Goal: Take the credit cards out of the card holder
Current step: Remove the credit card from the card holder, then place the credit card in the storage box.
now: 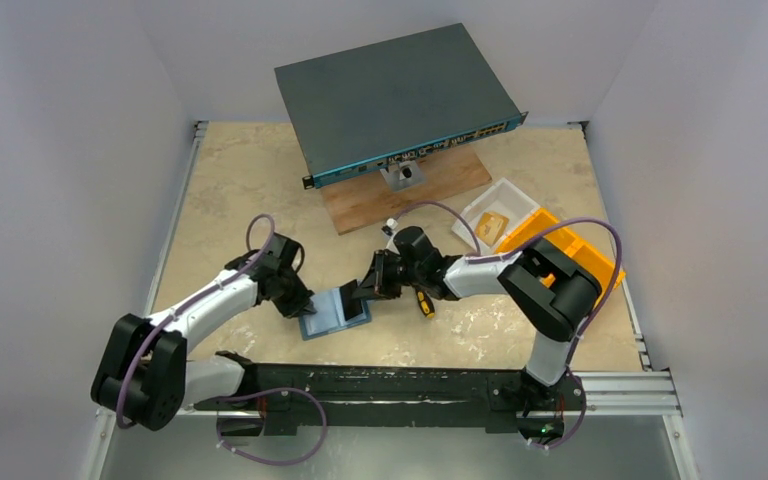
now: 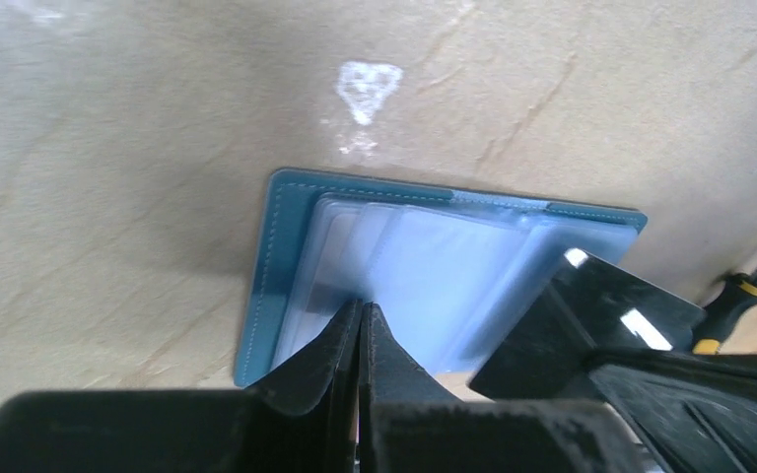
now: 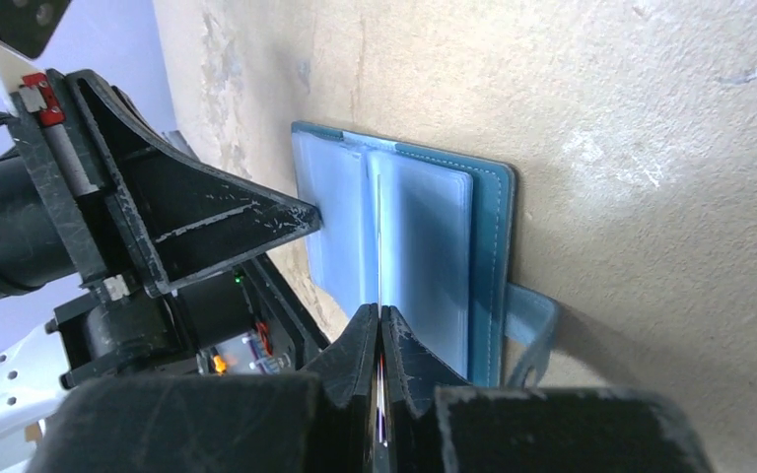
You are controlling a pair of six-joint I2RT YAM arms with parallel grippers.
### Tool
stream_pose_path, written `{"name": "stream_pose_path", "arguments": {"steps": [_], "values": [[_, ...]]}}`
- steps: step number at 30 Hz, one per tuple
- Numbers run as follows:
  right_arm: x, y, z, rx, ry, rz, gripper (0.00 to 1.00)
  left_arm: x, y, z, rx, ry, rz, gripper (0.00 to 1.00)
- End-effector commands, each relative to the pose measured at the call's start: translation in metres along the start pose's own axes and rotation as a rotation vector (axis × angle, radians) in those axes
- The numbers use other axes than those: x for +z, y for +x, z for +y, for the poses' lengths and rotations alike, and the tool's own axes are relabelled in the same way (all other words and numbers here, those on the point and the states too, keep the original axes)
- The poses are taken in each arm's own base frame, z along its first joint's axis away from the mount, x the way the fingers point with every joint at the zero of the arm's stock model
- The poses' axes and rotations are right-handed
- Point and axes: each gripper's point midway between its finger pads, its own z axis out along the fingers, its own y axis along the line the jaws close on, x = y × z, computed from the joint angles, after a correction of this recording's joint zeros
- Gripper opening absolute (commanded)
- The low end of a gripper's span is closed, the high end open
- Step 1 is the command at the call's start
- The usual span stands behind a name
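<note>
The teal-blue card holder (image 1: 328, 318) lies open on the table between both arms, its pale blue clear sleeves (image 2: 434, 266) facing up. My left gripper (image 1: 306, 308) is shut, its tips (image 2: 363, 307) pressing down on the left stack of sleeves with nothing between them. My right gripper (image 1: 362, 298) is shut over the holder. It pinches a thin credit card (image 3: 378, 246) that stands edge-on between the two sleeve stacks, with a coloured edge showing between the jaws. The holder's teal border (image 3: 493, 227) and closing strap (image 3: 534, 325) lie to the right of my fingers.
A large dark grey-teal network switch box (image 1: 390, 95) rests on a wooden board (image 1: 430, 190) at the back. A yellow-and-black screwdriver (image 1: 424, 303) lies right of the holder. A white tray (image 1: 495, 218) and an orange bin (image 1: 575, 255) sit at the right.
</note>
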Motion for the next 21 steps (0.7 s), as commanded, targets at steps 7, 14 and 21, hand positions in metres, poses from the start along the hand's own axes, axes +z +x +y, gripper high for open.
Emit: {"name": "stream_pose_path", "arguments": {"steps": [7, 14, 21], "values": [[-0.029, -0.034, 0.048, -0.122, -0.007, -0.112, 0.00, -0.053, -0.020, -0.018, 0.156, 0.084, -0.130, 0.10], [-0.059, -0.045, 0.047, -0.152, 0.122, -0.174, 0.00, -0.090, -0.018, -0.038, 0.263, 0.246, -0.178, 0.44], [-0.124, -0.058, 0.023, -0.110, 0.347, -0.343, 0.00, -0.114, 0.003, -0.061, 0.377, 0.433, -0.121, 0.81]]}}
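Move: The right fingers, already shut on the black credit card, are about 4 cm above the card holder, whose middle lies some 5 cm left and 3 cm back of them; the screwdriver handle is 14 cm right, 1 cm back, and the white tray 31 cm right, 15 cm ahead. The holder's middle lies about 4 cm right of the left hand, level fore and aft and 1 cm below; the black card is 8 cm right, 2 cm ahead, 2 cm higher. The right hand keeps its pinch on the black card and carries it up about 8 cm from the card holder, then swings it rightward towards the white tray, with slight forward travel, as the wrist turns clockwise and the fingers point more downward. Meanwhile the shut left fingertips slip a little left and come free of the holder's left page, rising about 10 cm while opening to roughly three quarters and tilting some 20 degrees forward-upward. ##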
